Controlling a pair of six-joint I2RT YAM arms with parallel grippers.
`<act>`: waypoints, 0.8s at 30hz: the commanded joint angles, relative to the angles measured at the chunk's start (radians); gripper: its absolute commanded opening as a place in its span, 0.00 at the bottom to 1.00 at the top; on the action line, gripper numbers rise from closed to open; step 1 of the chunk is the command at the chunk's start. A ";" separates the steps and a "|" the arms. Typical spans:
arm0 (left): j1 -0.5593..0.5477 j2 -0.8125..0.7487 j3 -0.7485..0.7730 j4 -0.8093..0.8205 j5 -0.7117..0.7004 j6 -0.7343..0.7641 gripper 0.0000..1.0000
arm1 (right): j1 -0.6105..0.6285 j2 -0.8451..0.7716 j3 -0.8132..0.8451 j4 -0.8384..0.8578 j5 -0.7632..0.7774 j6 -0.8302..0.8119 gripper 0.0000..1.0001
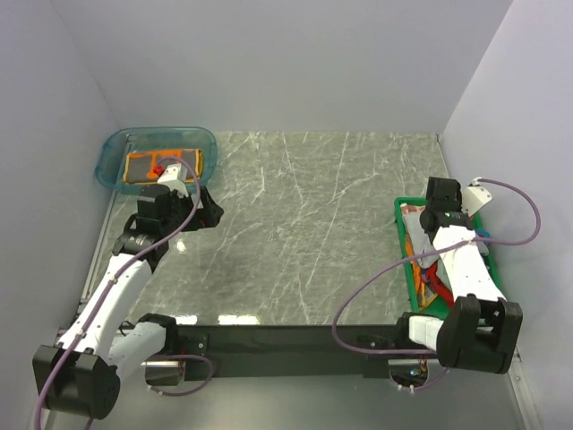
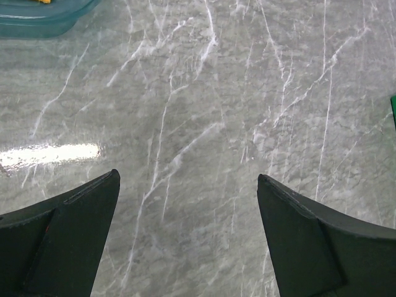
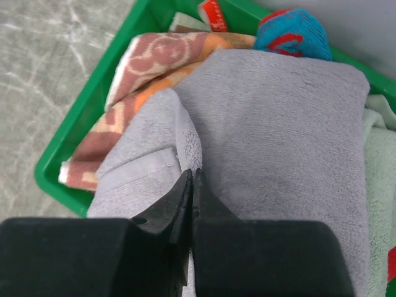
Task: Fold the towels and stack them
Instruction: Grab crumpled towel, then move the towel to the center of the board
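Note:
In the right wrist view, several towels lie bunched in the green crate. A pale grey towel is on top. An orange-brown patterned one lies under its left side, a red and blue one at the back, and a pale green one at the right. My right gripper is shut, its tips pinching a raised fold of the grey towel. From above, that gripper reaches down into the crate. My left gripper hangs open over bare marble, holding nothing.
A clear teal tub stands at the back left with a folded orange towel inside, just behind my left gripper. Its corner shows in the left wrist view. The marble table spans between tub and crate; walls close in on both sides.

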 commanded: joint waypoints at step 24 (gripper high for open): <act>-0.004 -0.034 0.015 0.019 -0.107 -0.002 0.98 | 0.741 0.252 0.271 0.463 -0.442 -0.229 0.00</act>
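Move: My right hand is already shut on a ridge of the grey towel in the green bin; the towel's middle is about 3 cm back, 3 left and 4 below. The patterned towel lies roughly 5 cm ahead and 2 left, the blue cloth some 6 cm right and 1 back. The open middle of the table is about 39 cm left, 1 ahead and 8 below. That spot is some 17 cm right of my left hand, level with it in reach, 13 below. Keeping my right fingers pinched on the grey towel, I lift it out of the green bin and swing it ever faster towards the middle of the table: about 30 cm left, with some 10 cm forward and nearly as much up. My wrist turns about 60 degrees counter-clockwise on the way and the fingers tip upward. ##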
